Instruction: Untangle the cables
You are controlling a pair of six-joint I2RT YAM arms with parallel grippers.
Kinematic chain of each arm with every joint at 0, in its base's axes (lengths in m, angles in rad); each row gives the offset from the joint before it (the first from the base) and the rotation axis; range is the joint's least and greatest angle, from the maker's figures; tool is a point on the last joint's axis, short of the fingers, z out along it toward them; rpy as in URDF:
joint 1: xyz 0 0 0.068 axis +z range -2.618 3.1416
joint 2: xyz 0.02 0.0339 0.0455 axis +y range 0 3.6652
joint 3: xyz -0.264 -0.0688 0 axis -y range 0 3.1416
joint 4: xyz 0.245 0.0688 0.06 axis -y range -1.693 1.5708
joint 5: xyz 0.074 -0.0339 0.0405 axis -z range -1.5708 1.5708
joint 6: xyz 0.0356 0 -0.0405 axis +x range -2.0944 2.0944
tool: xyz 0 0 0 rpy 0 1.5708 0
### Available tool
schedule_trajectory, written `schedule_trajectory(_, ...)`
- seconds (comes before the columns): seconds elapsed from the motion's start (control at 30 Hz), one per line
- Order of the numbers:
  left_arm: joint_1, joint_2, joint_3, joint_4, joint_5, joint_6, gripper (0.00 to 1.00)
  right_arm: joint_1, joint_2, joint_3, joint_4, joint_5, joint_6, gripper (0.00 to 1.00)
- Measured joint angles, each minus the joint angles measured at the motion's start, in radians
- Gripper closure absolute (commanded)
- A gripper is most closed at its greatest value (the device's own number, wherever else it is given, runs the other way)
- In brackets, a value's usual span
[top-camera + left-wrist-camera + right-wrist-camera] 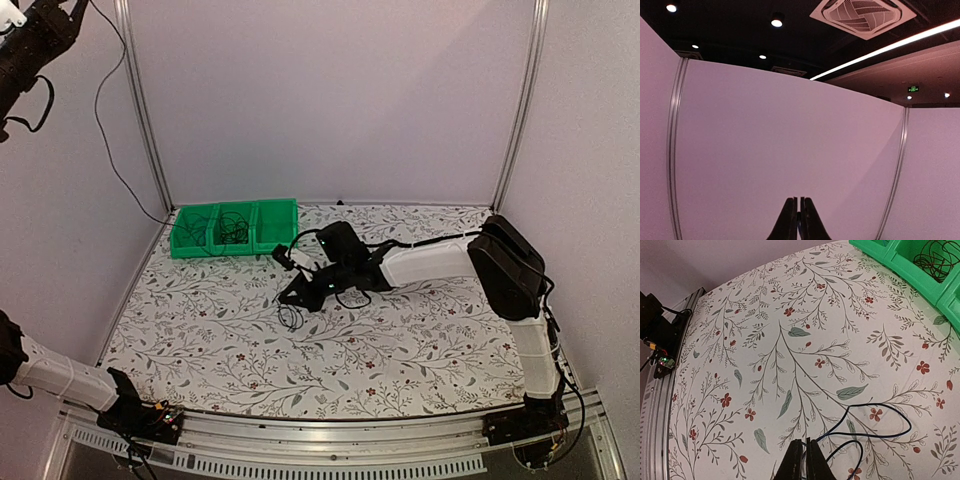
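Observation:
A thin black cable (880, 427) lies in loops on the flowered tablecloth. One end of it runs up between the tips of my right gripper (805, 441), whose jaws stand almost together on the wire. From above, the right gripper (292, 298) is low over the mat with the same cable (290, 318) curled just below it. More cables (235, 228) lie coiled in the green bin (190, 250). My left gripper (800, 200) is shut on a thin black cable, raised high at the far left (55, 25) and facing the pink wall.
The green bin (920, 275) has three compartments and stands at the back left of the mat, close to the right gripper's far side. Pink walls enclose the table on three sides. A metal rail (330, 440) runs along the near edge.

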Motion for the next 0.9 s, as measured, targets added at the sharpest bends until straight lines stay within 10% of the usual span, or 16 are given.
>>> schedule_trajectory(0.3,0.0,-0.019,-0.047,0.092,-0.058,0.09,1.0,0.0,0.0,-0.006,-0.014,0.026,-0.004,0.88)
schedule_trajectory(0.6,0.028,0.018,-0.187,0.129,-0.108,0.117,1.0,-0.031,-0.019,0.006,-0.108,0.019,-0.086,0.5)
schedule_trajectory(0.9,0.229,0.047,-0.248,0.137,-0.036,-0.023,1.0,-0.155,-0.261,0.006,-0.22,-0.036,-0.225,0.38)
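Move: The left hand, high up and holding the long cable, has the green tray's empty right compartment roughly 33 cm ahead, 11 cm to its right and 65 cm below; the middle compartment with coiled cable is equally far ahead and below, straight in front. The right hand, nearly shut at the small cable loops, has their middle about 2 cm ahead, 1 cm left and 5 cm below. From it the empty compartment is some 25 cm ahead, 5 cm left and 3 cm lower. Upward, rightward and a little forward the right hand pulls away from the loops, after first sinking about 1 cm; its fingers spread wide as it climbs some 12 cm, letting go of the long cable. The left hand keeps its shut grip, edges briefly back and left, then swings about 10 cm forward and downward towards the tray, turning 15 degrees counter-clockwise. ##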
